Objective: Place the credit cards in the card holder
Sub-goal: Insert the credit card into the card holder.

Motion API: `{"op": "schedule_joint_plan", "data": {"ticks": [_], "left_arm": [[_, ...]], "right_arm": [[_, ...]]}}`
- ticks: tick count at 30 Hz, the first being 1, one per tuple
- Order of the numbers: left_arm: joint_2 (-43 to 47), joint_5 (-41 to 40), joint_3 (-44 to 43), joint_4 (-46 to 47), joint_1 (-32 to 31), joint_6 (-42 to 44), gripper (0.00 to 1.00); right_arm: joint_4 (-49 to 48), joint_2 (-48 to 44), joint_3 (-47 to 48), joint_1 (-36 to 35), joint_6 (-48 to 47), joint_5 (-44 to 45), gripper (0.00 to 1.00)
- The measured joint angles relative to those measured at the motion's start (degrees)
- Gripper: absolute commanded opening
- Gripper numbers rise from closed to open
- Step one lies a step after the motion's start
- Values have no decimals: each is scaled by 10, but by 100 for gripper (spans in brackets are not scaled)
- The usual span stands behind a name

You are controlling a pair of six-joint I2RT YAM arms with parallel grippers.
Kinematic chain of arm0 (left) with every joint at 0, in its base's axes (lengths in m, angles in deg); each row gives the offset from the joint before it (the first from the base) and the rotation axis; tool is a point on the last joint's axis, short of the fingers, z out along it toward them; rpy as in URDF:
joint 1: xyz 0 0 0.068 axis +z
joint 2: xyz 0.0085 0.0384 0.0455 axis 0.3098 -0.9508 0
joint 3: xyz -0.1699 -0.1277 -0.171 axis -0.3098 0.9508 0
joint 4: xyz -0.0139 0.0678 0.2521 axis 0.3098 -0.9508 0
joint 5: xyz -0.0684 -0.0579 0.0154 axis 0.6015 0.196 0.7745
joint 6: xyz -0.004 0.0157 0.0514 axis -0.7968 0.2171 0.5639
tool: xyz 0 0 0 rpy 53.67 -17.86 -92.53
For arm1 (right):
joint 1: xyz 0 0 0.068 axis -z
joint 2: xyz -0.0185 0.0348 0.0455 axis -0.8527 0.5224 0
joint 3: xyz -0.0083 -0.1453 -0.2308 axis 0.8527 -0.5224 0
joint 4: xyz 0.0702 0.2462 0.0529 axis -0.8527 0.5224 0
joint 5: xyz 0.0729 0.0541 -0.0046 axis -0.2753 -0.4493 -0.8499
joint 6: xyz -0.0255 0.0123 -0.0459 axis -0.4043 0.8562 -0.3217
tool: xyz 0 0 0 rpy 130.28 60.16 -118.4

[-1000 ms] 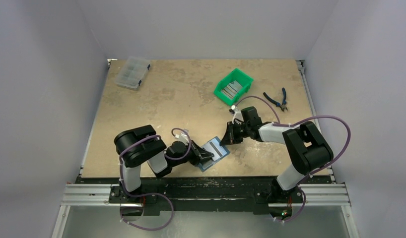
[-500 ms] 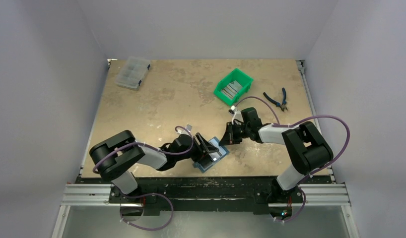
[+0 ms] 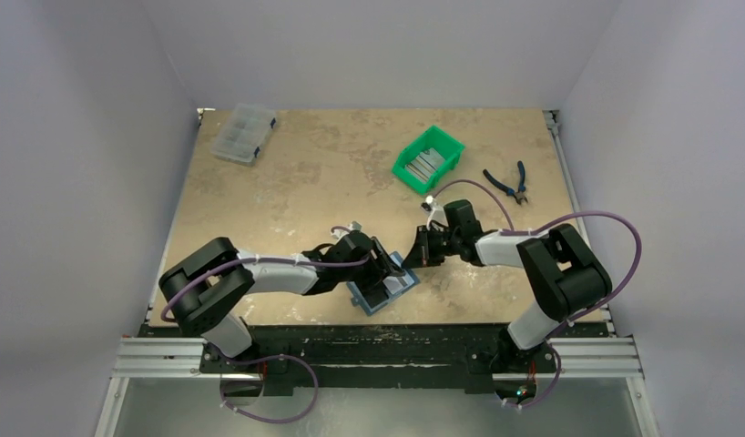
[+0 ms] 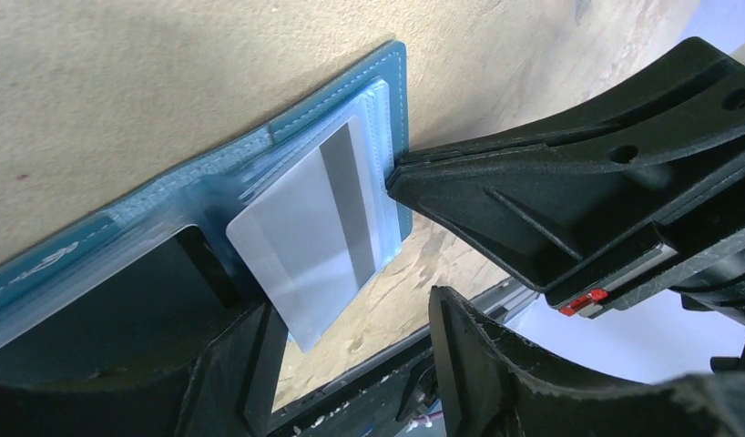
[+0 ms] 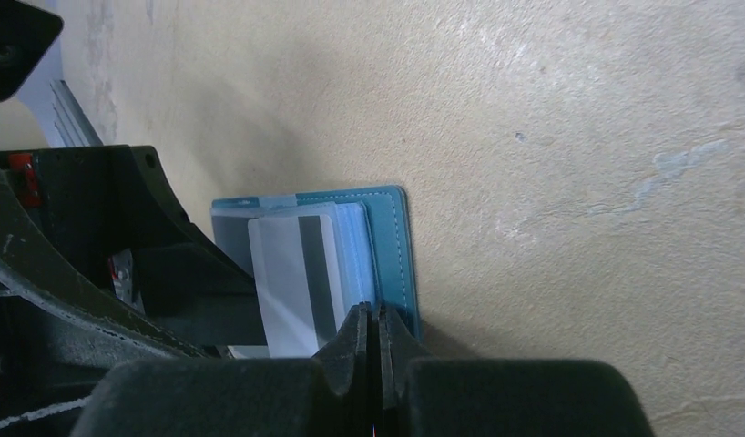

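The card holder [image 4: 123, 218] lies open near the table's front edge, teal with grey-blue pockets [image 3: 367, 301]. One silvery credit card [image 4: 305, 246] with a dark stripe sits partly in a pocket, its lower corner sticking out [image 5: 291, 282]. My left gripper [image 4: 351, 314] is open, its fingers on either side of that corner and not touching it [image 3: 380, 271]. My right gripper [image 5: 373, 319] is shut, its tips pressing on the holder's right edge [image 3: 413, 258]. More credit cards [image 3: 426, 165] lie in the green bin [image 3: 407, 173].
Blue-handled pliers [image 3: 507, 182] lie right of the bin. A clear compartment box [image 3: 244, 134] stands at the far left corner. The two grippers are close together over the holder, by the table's front edge.
My left gripper has opened and let go of the card, which stays in the pocket. The left arm has risen a little over the holder. The right gripper has not moved.
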Motion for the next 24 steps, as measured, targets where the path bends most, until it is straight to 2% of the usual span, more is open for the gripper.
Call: {"op": "schedule_joint_plan", "data": {"ticks": [7, 11, 13, 17, 21, 24], "left_arm": [[-14, -45, -42, -56, -22, -16, 69], [-9, -54, -43, -57, -26, -26, 78], [-4, -53, -43, -62, -26, -28, 90], [24, -54, -45, -116, -24, -26, 94], [33, -55, -75, -191, -23, -12, 93], [42, -54, -79, -210, -22, -11, 92]], "right_arm": [[-65, -2, -29, 7, 34, -5, 0], [-83, -2, -37, 7, 48, -10, 0], [-80, -3, -37, 7, 49, -13, 0], [-52, -13, -37, 1, 47, -19, 0], [-30, -17, -37, -5, 40, -26, 0], [-19, -17, -37, -5, 37, -27, 0]]}}
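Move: The credit card half sunk in the card holder's right pocket lies just under the left hand, about 2 cm ahead, 1 cm right and 2 cm below; the holder's middle is level ahead, some 2 cm left and 3 cm below. From the right hand, shut at the outer edge, the holder's middle is roughly 6 cm left and 4 cm back, the card 3 cm left and 2 cm back, both 1 cm below. The green box stands 24 cm ahead of that hand, 4 cm right. The card's raised inner edge gets a short nudge from the left hand, barely 1 cm to the right towards the outer edge, before that hand reverses about 2 cm left, drifting back and rising while its fingers spread wide. The right hand keeps its shut fingertips on the holder's outer edge and drags it about 2 cm back. ##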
